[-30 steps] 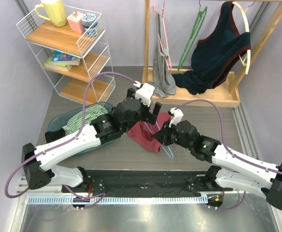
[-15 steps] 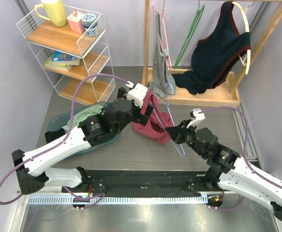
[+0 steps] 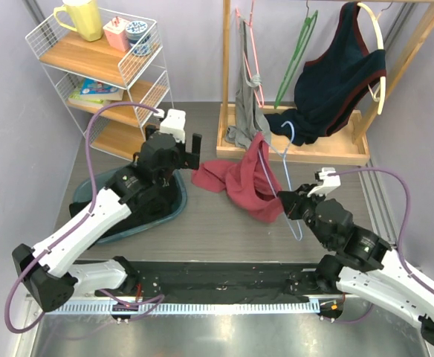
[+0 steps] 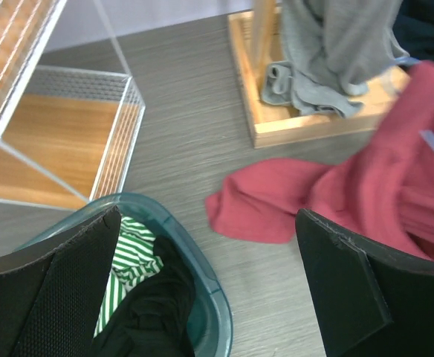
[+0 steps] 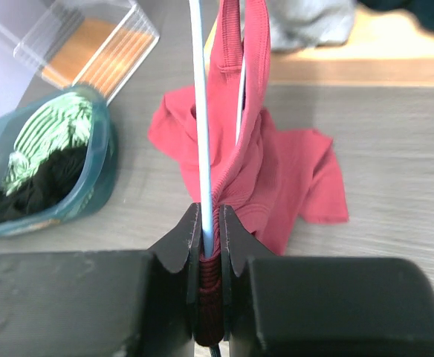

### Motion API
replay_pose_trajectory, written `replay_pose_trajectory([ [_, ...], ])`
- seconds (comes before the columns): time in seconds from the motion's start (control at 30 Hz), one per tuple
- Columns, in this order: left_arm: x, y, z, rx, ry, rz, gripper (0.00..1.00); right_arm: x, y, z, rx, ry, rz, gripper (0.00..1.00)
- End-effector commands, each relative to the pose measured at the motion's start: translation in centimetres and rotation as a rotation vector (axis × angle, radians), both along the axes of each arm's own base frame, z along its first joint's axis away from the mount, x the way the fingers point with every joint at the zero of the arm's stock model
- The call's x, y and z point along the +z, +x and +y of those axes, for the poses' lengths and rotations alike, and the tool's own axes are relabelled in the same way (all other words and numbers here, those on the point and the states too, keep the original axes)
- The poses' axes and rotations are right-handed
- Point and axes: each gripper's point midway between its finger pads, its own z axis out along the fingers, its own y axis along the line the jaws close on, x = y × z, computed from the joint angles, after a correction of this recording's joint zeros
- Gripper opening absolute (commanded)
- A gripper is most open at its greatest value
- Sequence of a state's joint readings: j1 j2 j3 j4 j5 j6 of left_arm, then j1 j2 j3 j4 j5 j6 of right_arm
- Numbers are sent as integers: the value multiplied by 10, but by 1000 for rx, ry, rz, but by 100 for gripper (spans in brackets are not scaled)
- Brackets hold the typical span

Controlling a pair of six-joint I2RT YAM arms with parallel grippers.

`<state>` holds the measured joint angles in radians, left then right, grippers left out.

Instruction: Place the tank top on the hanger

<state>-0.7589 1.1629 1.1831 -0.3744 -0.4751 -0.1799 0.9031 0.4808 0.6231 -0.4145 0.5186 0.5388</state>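
The maroon tank top (image 3: 239, 182) hangs partly on the light-blue hanger (image 3: 296, 229) and trails onto the table to the left. My right gripper (image 3: 286, 199) is shut on the hanger wire (image 5: 200, 111) together with a bunched fold of the tank top (image 5: 291, 178); its jaws (image 5: 210, 223) pinch both. The hanger's hook points toward the wooden rack. My left gripper (image 3: 180, 143) is open and holds nothing, hovering left of the top over the basin's edge. In the left wrist view the gripper (image 4: 209, 290) spans the basin's edge, with the tank top (image 4: 336, 193) ahead to the right.
A teal basin (image 3: 174, 210) holding striped and black clothes sits under the left arm. A white wire shelf (image 3: 105, 74) stands at the back left. The wooden rack (image 3: 306, 152) behind carries a grey garment (image 3: 248, 111), a navy garment (image 3: 336, 82), and green (image 3: 295, 56) and pink (image 3: 250, 52) hangers.
My left gripper drew back left toward the basin. The right gripper carried hanger and top right and back, and the top now spreads out.
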Motion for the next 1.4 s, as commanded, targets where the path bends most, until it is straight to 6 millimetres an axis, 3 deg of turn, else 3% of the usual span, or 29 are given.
replay_pose_trajectory([
  [0.0,1,1,-5,-27,-121,33,100,47,3,-36,-141,32,-107,1],
  [0.3,-5,2,-1,-19,-116,37,100,71,-2,-64,-224,30,-149,1],
  [0.43,-6,1,-2,-28,-118,40,100,92,-2,-73,-257,8,-160,1],
  [0.5,-8,1,-3,-31,-118,45,100,96,2,-70,-264,-30,-137,1],
  [0.9,-2,-3,0,-39,-129,32,100,163,17,-79,-373,-105,-161,1],
  [1.0,-1,-5,1,-40,-131,30,100,175,22,-73,-374,-118,-165,1],
  [1.2,2,-7,1,-46,-139,26,100,184,38,-59,-372,-187,-161,1],
  [1.3,4,-8,1,-49,-147,21,100,178,50,-49,-343,-211,-140,1],
  [1.37,6,-9,2,-49,-149,19,100,174,64,-59,-368,-214,-121,1],
])
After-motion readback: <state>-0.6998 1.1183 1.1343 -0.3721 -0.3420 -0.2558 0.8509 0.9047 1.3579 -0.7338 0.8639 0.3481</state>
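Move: The right gripper already pinches the blue hanger with the red tank top on it. The free stretch of the rack's rail lies about 37 cm ahead of it, 8 cm to its right and 28 cm up. The green hanger hangs about 36 cm ahead, 2 cm right and 15 cm up; the dark top about 34 cm ahead, 16 cm right and 8 cm up. From the left gripper the rail stretch is roughly 25 cm ahead, 36 cm right and 21 cm up. Keep the right gripper shut on the blue hanger and the red cloth, and lift them about 16 cm towards the rack's rail, first drifting some 6 cm right, then easing about 4 cm forward at the end. As you rise, turn the wrist some 20 degrees clockwise and let its left side dip about 15. Leave the open left gripper out of it, sinking only a couple of centimetres before it creeps back up. ##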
